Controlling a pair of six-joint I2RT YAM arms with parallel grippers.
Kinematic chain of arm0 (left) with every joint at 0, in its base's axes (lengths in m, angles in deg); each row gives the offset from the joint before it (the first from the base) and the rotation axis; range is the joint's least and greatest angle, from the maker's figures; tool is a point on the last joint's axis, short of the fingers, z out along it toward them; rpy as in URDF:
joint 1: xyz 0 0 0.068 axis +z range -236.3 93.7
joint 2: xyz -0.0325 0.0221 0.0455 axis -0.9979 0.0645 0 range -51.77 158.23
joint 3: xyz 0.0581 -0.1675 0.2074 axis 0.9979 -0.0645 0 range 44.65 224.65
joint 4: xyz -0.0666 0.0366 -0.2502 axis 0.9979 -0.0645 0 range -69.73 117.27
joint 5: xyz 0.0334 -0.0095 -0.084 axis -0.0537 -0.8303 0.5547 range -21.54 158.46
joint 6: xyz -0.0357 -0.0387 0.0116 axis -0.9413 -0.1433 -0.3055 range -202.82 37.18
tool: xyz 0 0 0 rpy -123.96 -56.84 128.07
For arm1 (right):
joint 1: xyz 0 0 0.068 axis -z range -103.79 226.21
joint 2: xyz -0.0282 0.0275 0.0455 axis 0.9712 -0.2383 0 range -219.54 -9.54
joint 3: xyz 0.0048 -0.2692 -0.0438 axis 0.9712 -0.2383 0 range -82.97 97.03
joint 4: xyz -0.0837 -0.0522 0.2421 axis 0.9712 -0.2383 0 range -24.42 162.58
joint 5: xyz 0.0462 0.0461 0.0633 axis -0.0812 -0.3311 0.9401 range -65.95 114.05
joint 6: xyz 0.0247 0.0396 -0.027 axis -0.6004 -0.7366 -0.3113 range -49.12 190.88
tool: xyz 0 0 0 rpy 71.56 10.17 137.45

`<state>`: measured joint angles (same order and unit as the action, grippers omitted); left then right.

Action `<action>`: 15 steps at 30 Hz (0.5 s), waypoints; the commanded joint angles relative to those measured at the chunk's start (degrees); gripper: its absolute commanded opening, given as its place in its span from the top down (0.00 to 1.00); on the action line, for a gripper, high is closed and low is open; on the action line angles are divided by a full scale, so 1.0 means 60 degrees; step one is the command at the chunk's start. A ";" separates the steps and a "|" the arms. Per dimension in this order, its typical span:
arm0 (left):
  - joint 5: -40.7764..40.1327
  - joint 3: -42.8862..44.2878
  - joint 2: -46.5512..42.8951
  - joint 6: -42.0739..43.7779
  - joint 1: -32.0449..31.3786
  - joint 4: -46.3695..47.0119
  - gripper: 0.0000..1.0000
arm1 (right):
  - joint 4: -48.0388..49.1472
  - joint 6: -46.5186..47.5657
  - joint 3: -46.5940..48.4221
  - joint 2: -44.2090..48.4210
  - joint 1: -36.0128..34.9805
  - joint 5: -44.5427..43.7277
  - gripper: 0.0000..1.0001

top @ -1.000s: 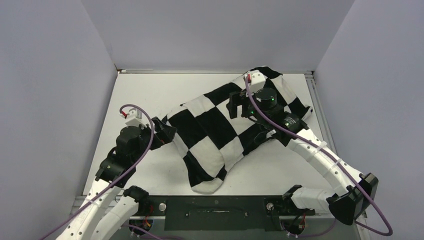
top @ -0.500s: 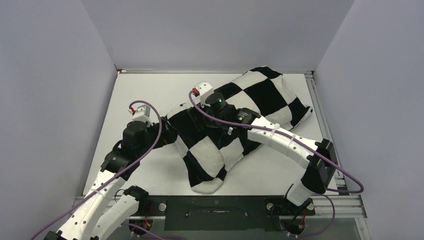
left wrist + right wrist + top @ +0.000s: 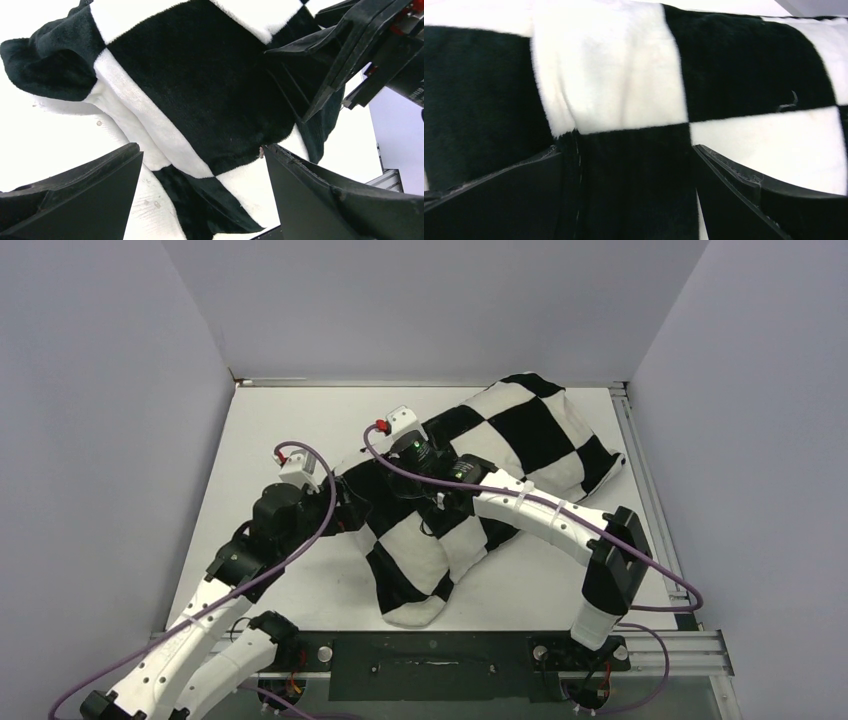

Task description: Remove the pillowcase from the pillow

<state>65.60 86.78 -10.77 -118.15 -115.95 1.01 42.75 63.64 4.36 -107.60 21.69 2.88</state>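
The black-and-white checkered pillowcase point(image 3: 520, 440) lies stuffed and slanting from the back right to the front middle of the table. The pillow is hidden inside it. My left gripper point(image 3: 345, 508) is open at the cover's left edge. In the left wrist view its fingers point(image 3: 90, 190) straddle a black square of the pillowcase point(image 3: 200, 85). My right gripper point(image 3: 400, 483) is open over the left part of the cover, close to the left gripper. Its fingers point(image 3: 744, 190) stand on either side of a black square of the pillowcase point(image 3: 614, 75). The right gripper's fingers point(image 3: 325, 65) also show in the left wrist view.
The white table point(image 3: 290, 420) is boxed in by grey walls on three sides. A metal rail point(image 3: 640, 475) runs along its right edge. A black plate point(image 3: 430, 652) lies between the arm bases at the front.
My right arm has swung left from the cover's back right end to its left part. My left gripper has edged right onto the cover's left edge. The cover has barely moved.
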 commanded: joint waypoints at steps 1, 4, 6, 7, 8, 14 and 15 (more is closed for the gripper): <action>-0.0118 0.0046 0.0268 0.0043 -0.0039 0.1116 0.04 | -0.0241 -0.0320 0.0086 0.0470 0.0115 -0.1802 0.10; -0.0246 0.0221 0.0746 -0.0333 -0.0033 0.1533 0.04 | -0.0055 -0.0590 -0.0236 0.0724 0.0295 -0.1607 0.10; -0.0311 0.0571 0.1169 -0.0387 -0.0050 0.1624 0.04 | 0.0146 -0.0688 -0.0625 0.0998 0.0370 -0.1305 0.10; -0.0372 0.0666 0.1355 -0.0413 -0.0057 0.1713 0.04 | 0.0347 -0.0710 -0.0875 0.1130 0.0409 -0.1192 0.10; -0.0405 0.0751 0.1558 -0.0422 -0.0067 0.1852 0.04 | 0.0456 -0.0762 -0.1055 0.1253 0.0460 -0.1088 0.10; -0.1031 0.1698 0.2861 -0.0337 -0.0097 0.1957 0.04 | 0.0970 -0.0778 -0.1673 0.1902 0.0983 -0.0102 0.10; -0.1013 0.1936 0.3079 -0.0275 -0.0116 0.1925 0.04 | 0.1021 -0.0784 -0.1711 0.1950 0.1063 0.0073 0.10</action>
<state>62.15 91.50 4.33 -120.09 -116.21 8.05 46.01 59.13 -4.45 -99.91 25.43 1.07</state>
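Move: The right hand, fingers open, has its left fingertip against a crease in the pillowcase, about 4 cm left of the hand point, level fore and aft and some 2 cm lower. From the left hand that crease lies roughly 6 cm ahead, 9 cm right and 6 cm below. The left hand heads towards the pillowcase's loose dark far-left corner, some 11 cm ahead, 3 cm left and 8 cm below. The pillowcase's near end is about 16 cm back, 9 cm right and 9 cm below. With its left fingertip still against the cloth, the open right hand drags the crease of the pillowcase about 4.5 cm to the right at nearly constant height, turning some 10 degrees clockwise. Meanwhile the left hand, also wide open, reaches about 5 cm forward over the pillowcase's left side, drifting right and sinking a little towards the loose dark corner. ##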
